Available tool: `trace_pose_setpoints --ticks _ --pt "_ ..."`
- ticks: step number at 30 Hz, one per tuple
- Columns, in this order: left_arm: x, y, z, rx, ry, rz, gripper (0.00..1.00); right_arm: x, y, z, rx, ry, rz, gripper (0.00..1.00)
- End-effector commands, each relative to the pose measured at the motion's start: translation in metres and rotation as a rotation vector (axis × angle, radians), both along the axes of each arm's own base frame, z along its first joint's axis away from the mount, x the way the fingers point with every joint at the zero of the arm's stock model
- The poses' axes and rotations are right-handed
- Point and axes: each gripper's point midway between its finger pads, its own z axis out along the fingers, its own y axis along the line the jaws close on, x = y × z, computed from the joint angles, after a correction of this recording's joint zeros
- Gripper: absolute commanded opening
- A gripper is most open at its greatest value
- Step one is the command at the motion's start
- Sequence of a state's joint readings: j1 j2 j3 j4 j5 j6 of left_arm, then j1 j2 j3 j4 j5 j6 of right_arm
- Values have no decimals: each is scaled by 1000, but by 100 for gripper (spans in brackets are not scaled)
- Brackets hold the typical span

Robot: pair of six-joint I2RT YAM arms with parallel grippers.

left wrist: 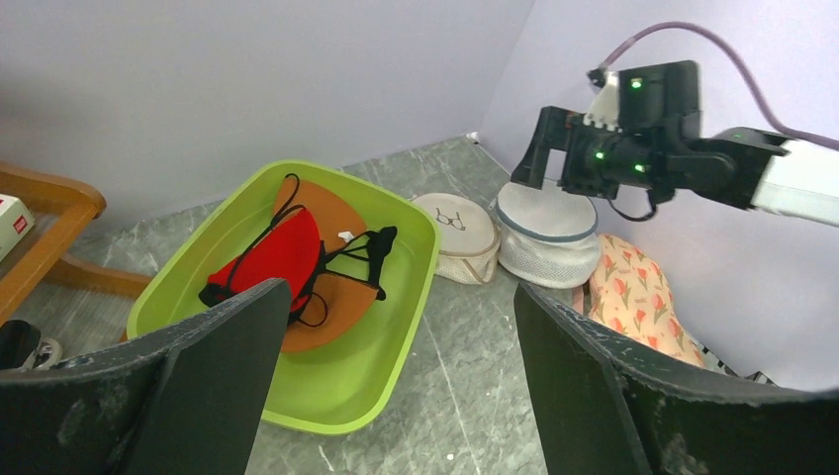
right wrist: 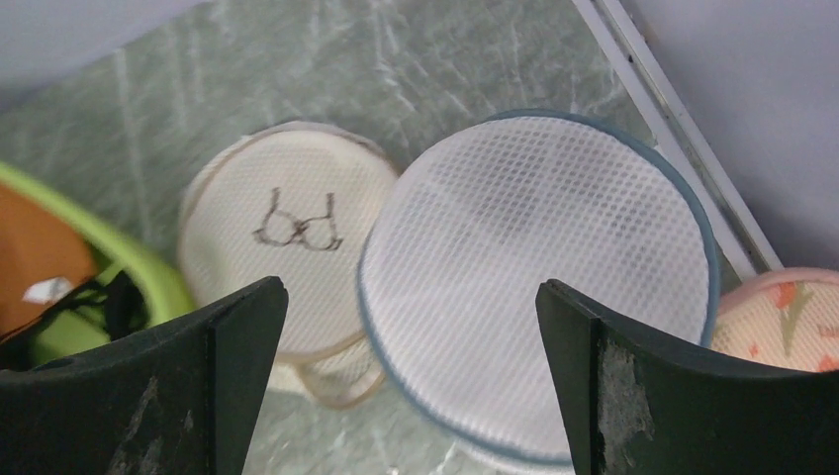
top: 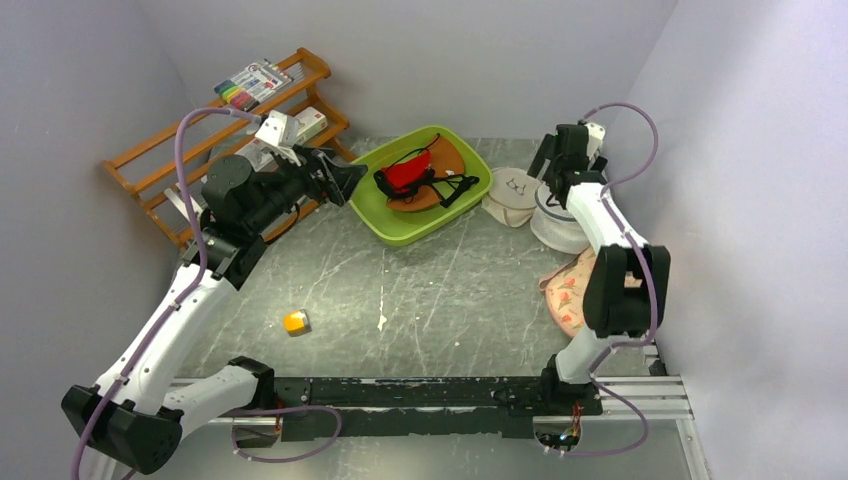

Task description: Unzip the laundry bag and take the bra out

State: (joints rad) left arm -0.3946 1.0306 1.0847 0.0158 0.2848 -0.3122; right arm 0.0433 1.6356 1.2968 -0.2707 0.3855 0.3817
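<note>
The laundry bag (top: pixel 553 228) is a round white mesh case with a dark zipper rim, zipped shut, at the back right by the wall. It also shows in the left wrist view (left wrist: pixel 546 236) and fills the right wrist view (right wrist: pixel 539 267). My right gripper (right wrist: pixel 411 289) is open and empty and hovers just above the bag, also seen from the top (top: pixel 548 165). My left gripper (left wrist: pixel 401 289) is open and empty. It hangs in the air left of the green tray (top: pixel 345 180). The bra is hidden.
A green tray (top: pixel 395 225) holds a red garment with black straps (top: pixel 405 172) on an orange piece. A cream pouch with a glasses print (top: pixel 512 192) touches the bag's left side. A peach floral pouch (top: pixel 570 290) lies nearer. A wooden rack (top: pixel 150 160) stands back left. A small yellow block (top: pixel 296 322) lies at the front left of the table.
</note>
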Motion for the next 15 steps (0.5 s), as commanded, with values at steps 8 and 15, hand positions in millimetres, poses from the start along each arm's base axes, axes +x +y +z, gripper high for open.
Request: trace_pose_setpoints --ticks 8,15 --pt "-1 -6 9 22 -55 -6 95 -21 1 -128 240 291 37 96" --pt "2 -6 6 32 -44 -1 95 -96 75 -148 322 390 179 96"
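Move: The white laundry bag with the blue rim lies about 13 cm below the right hand, some 3 cm back and 3 cm to its right. The glasses bag is roughly 5 cm ahead of the laundry bag and 9 cm to its left; the floral pouch is some 14 cm back of it and 3 cm right. From the left hand, the laundry bag lies about 12 cm ahead, 43 cm right and 34 cm below. The open right hand sinks about 12 cm onto the laundry bag's lid, finally sweeping back and left. ##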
